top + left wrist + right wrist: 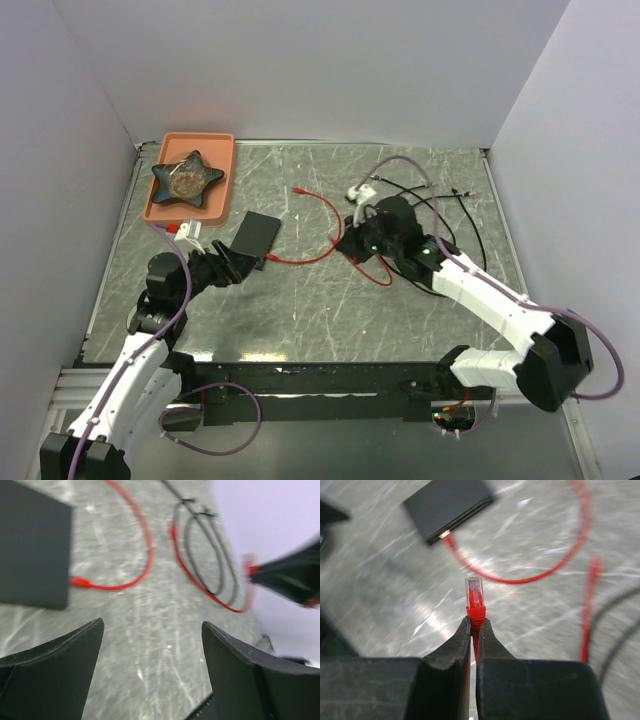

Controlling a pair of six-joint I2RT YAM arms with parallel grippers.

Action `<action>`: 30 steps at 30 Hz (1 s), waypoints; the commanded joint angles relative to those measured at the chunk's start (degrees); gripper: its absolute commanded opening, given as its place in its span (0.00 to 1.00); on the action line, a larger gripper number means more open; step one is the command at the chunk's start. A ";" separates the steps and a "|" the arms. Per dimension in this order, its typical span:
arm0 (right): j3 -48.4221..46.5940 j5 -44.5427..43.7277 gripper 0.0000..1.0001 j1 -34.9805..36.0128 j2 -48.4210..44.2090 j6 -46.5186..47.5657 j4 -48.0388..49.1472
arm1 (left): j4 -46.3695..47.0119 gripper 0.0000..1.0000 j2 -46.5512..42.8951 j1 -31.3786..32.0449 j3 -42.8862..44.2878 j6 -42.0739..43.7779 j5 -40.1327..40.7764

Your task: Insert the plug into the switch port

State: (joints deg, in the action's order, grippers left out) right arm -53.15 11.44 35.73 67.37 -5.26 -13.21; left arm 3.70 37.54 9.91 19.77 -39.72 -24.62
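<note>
The switch (pixel 258 236) is a flat matte-black box left of centre; it also shows in the left wrist view (pixel 32 550) and the right wrist view (pixel 447 507). One red cable (pixel 315 225) is plugged into its right edge (pixel 446 535). My right gripper (pixel 474 622) is shut on a second red plug (pixel 474 597) with a clear tip, held above the table and pointing toward the switch, a good way short of it. In the top view the right gripper (pixel 350 246) is right of the switch. My left gripper (pixel 152 627) is open and empty, just near the switch's near corner (pixel 243 266).
An orange tray (pixel 222 150) at the back left holds a dark star-shaped dish (pixel 186 176). Black cables (pixel 445 205) lie at the back right. Red cable loops (pixel 378 272) lie under the right arm. Walls close three sides.
</note>
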 commanded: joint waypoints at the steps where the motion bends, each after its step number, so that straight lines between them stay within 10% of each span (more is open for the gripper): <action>1: -3.54 12.10 0.00 3.03 5.39 3.85 2.22 | 12.70 0.83 -1.50 0.11 -1.92 -3.07 -12.10; 17: -6.18 30.21 0.00 7.96 11.29 5.43 6.53 | 26.97 0.71 3.32 9.67 -3.42 -4.14 -15.37; 30: -5.30 28.22 0.00 7.96 10.67 5.35 7.32 | 29.17 0.59 8.69 16.45 -1.31 -3.52 -8.52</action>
State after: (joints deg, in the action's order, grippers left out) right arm -56.71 41.47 43.53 79.15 -0.45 -8.08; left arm 28.82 46.85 25.82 16.14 -43.94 -35.57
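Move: The right hand holds the red plug in its fingertips. The left gripper, where the plug is being taken, lies about 22 cm to the right hand's left, 4 cm back and 3 cm lower. From the right hand, the switch sits 8 cm forward, 21 cm left and some 16 cm below. The seated plug in its edge is 4 cm forward, 17 cm left, also 16 cm down. From the left hand, the held plug is about 21 cm right, 5 cm forward and 2 cm up. The right fingers keep their pinch on the red plug while that hand swings left and back, some 13 cm, turning about 35 degrees counter-clockwise to bring the plug up to the left gripper. The left hand comes to meet it, about 9 cm right and 5 cm back, rising and then sinking partway; it turns some 25 degrees clockwise and narrows its open fingers, stopping just short of the plug. ##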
